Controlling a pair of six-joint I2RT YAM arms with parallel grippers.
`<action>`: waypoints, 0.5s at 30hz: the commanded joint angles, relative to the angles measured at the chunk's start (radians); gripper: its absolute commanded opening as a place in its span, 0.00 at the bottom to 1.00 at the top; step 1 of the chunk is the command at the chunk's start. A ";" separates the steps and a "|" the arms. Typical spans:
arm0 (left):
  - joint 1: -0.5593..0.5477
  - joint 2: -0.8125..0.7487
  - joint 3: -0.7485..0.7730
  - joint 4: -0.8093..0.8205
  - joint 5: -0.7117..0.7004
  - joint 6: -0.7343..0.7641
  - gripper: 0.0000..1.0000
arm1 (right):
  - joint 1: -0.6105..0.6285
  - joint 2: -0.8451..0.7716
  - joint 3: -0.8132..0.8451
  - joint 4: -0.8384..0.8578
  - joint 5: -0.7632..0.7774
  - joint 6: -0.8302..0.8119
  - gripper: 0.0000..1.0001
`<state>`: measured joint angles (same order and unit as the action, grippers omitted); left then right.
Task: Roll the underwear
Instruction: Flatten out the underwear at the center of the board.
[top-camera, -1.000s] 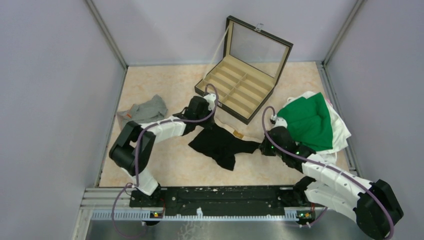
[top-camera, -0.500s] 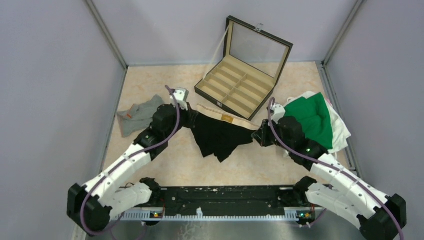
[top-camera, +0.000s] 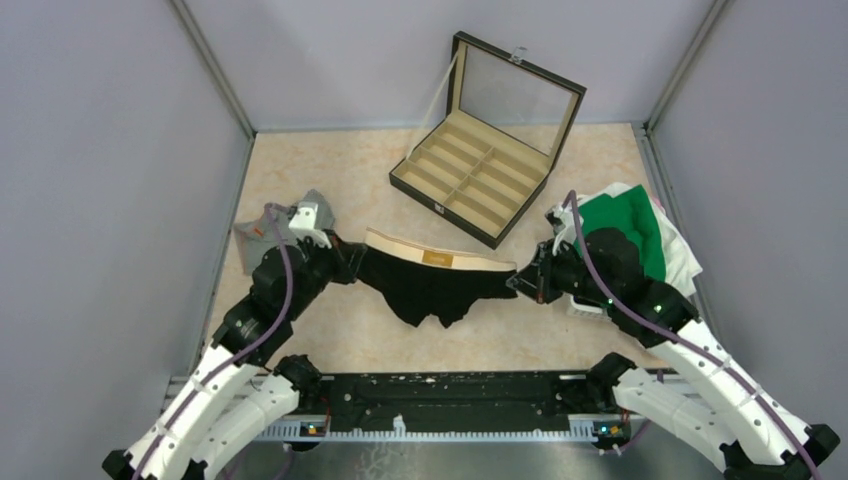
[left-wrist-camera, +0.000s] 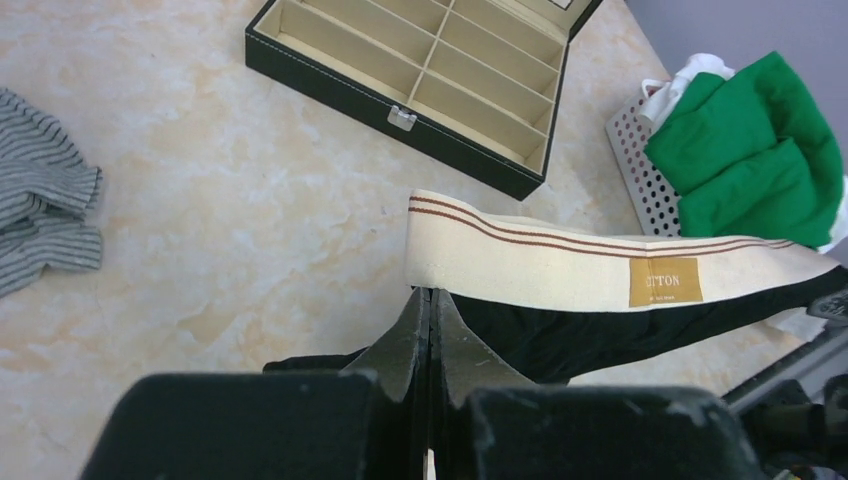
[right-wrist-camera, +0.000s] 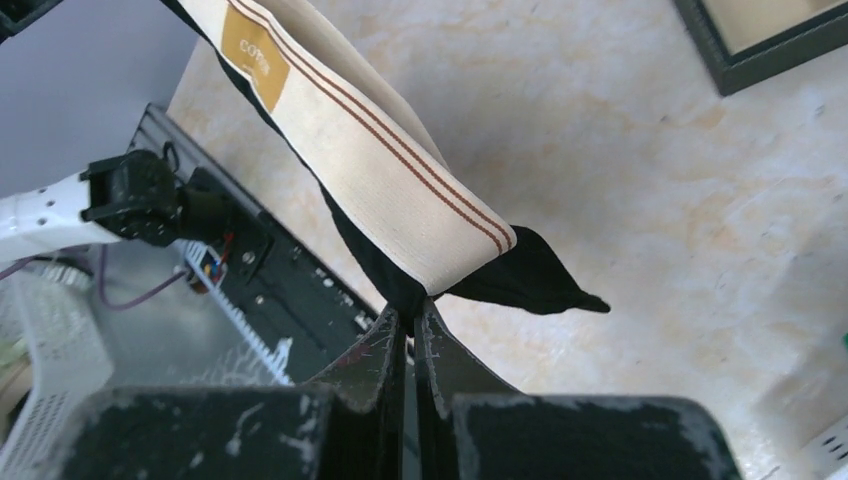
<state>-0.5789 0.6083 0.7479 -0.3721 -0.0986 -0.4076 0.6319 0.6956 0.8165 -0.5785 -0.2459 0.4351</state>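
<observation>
The black underwear (top-camera: 432, 290) with a cream waistband and tan label hangs stretched above the table between both grippers. My left gripper (top-camera: 353, 263) is shut on its left end, and my right gripper (top-camera: 517, 283) is shut on its right end. In the left wrist view the jaws of the left gripper (left-wrist-camera: 431, 292) pinch the fabric just under the waistband (left-wrist-camera: 520, 262). In the right wrist view the right gripper (right-wrist-camera: 408, 309) clamps black cloth below the waistband (right-wrist-camera: 385, 175). The grey underwear (top-camera: 258, 236) lies at the left, partly hidden by my left arm, and shows striped (left-wrist-camera: 40, 215) in the left wrist view.
An open compartmented case (top-camera: 478, 180) stands behind the garment, lid raised. Green and white clothes (top-camera: 625, 240) fill a perforated basket (left-wrist-camera: 637, 160) at the right. Grey walls close in three sides, and the arms' black base rail (top-camera: 450, 400) runs along the near edge.
Both arms rose higher above the table. The black underwear went from slack on the table to lifted and stretched. The left wrist swung left, over the grey garment.
</observation>
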 joint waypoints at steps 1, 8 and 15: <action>-0.005 -0.083 0.032 -0.137 0.010 -0.089 0.00 | 0.008 -0.053 0.027 -0.099 -0.131 0.063 0.00; -0.004 -0.117 -0.013 -0.212 0.052 -0.186 0.00 | 0.038 -0.067 -0.011 -0.159 -0.141 0.124 0.00; -0.004 0.071 -0.266 0.180 -0.088 -0.185 0.00 | 0.028 0.148 -0.224 0.147 0.158 0.126 0.00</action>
<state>-0.5823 0.5507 0.6010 -0.4343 -0.0853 -0.5861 0.6666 0.7265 0.6907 -0.6170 -0.2920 0.5484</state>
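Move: Between the two hands, which hold the underwear up by its waistband corners, the bare centre of the board lies about 13 cm to the left hand's right, roughly level with it and 24 cm below. From the right hand, that spot is some 7 cm ahead, 13 cm left and 21 cm down. The box stands some 27 cm ahead and 20 cm right of the left hand; the green cloth pile is about 15 cm ahead and 27 cm right of the right hand. Swinging the underwear back towards the bases, both hands draw level for about 4 cm (left) and 5 cm (right), then turn slightly forward and sink ever faster towards the board, some 6 cm down in all. Their fingertips tip down 10 to 15 degrees, and the shut fingers keep their pinch on the waistband corners. ##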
